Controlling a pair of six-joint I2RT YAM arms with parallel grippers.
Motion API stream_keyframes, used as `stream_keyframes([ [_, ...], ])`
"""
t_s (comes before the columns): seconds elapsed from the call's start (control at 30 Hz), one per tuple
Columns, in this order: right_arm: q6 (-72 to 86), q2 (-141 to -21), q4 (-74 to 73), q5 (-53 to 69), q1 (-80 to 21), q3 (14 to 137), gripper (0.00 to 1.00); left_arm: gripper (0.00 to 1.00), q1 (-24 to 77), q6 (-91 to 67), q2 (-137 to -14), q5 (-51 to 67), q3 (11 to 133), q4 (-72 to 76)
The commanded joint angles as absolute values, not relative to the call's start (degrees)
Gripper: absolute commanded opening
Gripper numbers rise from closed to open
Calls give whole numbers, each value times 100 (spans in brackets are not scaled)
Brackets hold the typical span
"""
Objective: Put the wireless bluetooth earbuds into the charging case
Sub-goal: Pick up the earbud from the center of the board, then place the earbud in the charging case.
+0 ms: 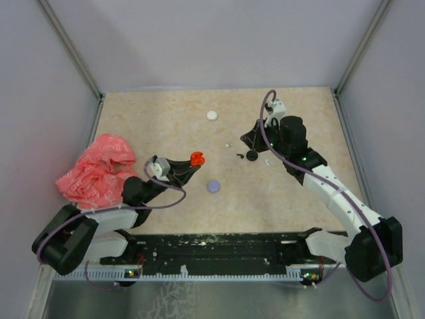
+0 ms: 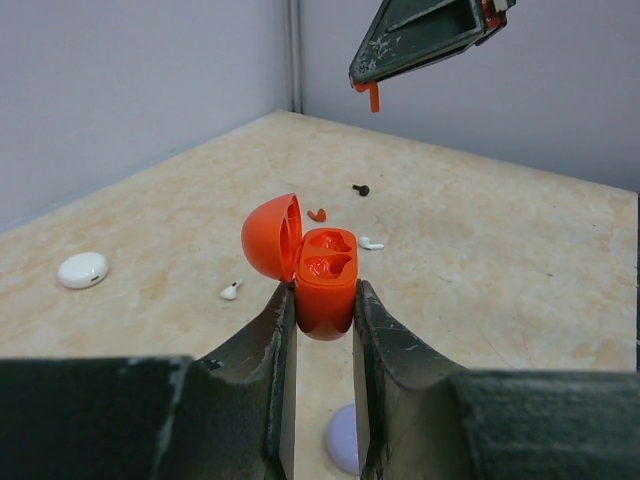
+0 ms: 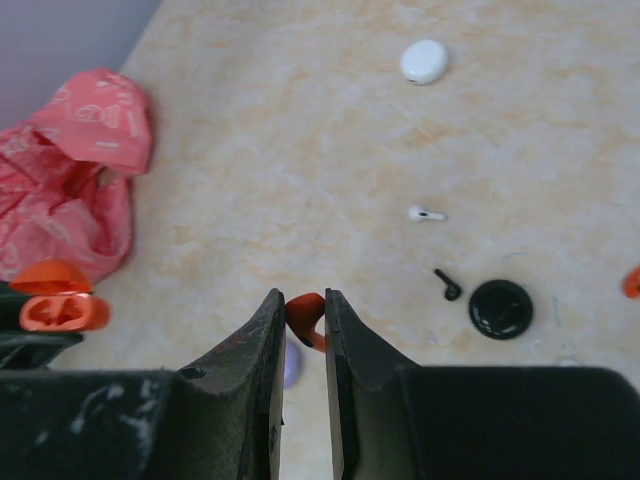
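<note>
My left gripper is shut on the body of an orange charging case. It holds the case upright above the table, lid swung open to the left and both sockets empty. In the top view this case is left of centre. My right gripper is shut on a red earbud. It hangs in the air beyond the case, and the earbud's stem pokes down from the fingers. A second red earbud, a black earbud and two white earbuds lie loose on the table.
A white case lies at the back. A black round case sits under the right gripper. A lilac case lies below the left gripper. A crumpled pink cloth fills the left side.
</note>
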State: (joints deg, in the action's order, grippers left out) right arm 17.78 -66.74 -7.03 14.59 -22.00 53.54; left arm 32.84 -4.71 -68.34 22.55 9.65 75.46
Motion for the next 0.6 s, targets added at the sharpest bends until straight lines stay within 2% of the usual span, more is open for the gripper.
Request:
stream_keyframes([
  [0.0,2258,-6308,562,1636,-2743,5186,16,0,3252,-508,-7099,2683,1327,8164],
  [0.23,2402,-5958,1357,1559,-3417,5001,16,1,3258,-424,-7484,3087,1540,8906],
  [0.57,2507,-5703,2785,1468,-4238,4408,16,0,3262,-380,-7520,3117,1829,8937],
])
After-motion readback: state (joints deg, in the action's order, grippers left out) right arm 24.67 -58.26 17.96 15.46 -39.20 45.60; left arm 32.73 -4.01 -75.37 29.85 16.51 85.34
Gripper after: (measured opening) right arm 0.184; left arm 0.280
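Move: The orange earbud is already in the right fingers. The open orange charging case in the left gripper lies about 8 cm back, 17 cm left and 2 cm below the right hand. On the table, some 22 cm below the right hand, are the black disc 7 cm ahead and 3 cm right, the white earbud 12 cm ahead and 6 cm left, and the purple disc 7 cm back and 12 cm left. From the left hand, the orange earbud is 8 cm ahead, 17 cm right and 2 cm up. Bring the right gripper left, up and back towards the charging case, about 9 cm each way, keeping the orange earbud pinched while the fingers swing up from a downward slant to nearly level and turn counter-clockwise. Meanwhile raise the left gripper some 4.5 cm and ease it a little right to meet the earbud, tipping its fingers about 10 degrees further up with the case still gripped. ##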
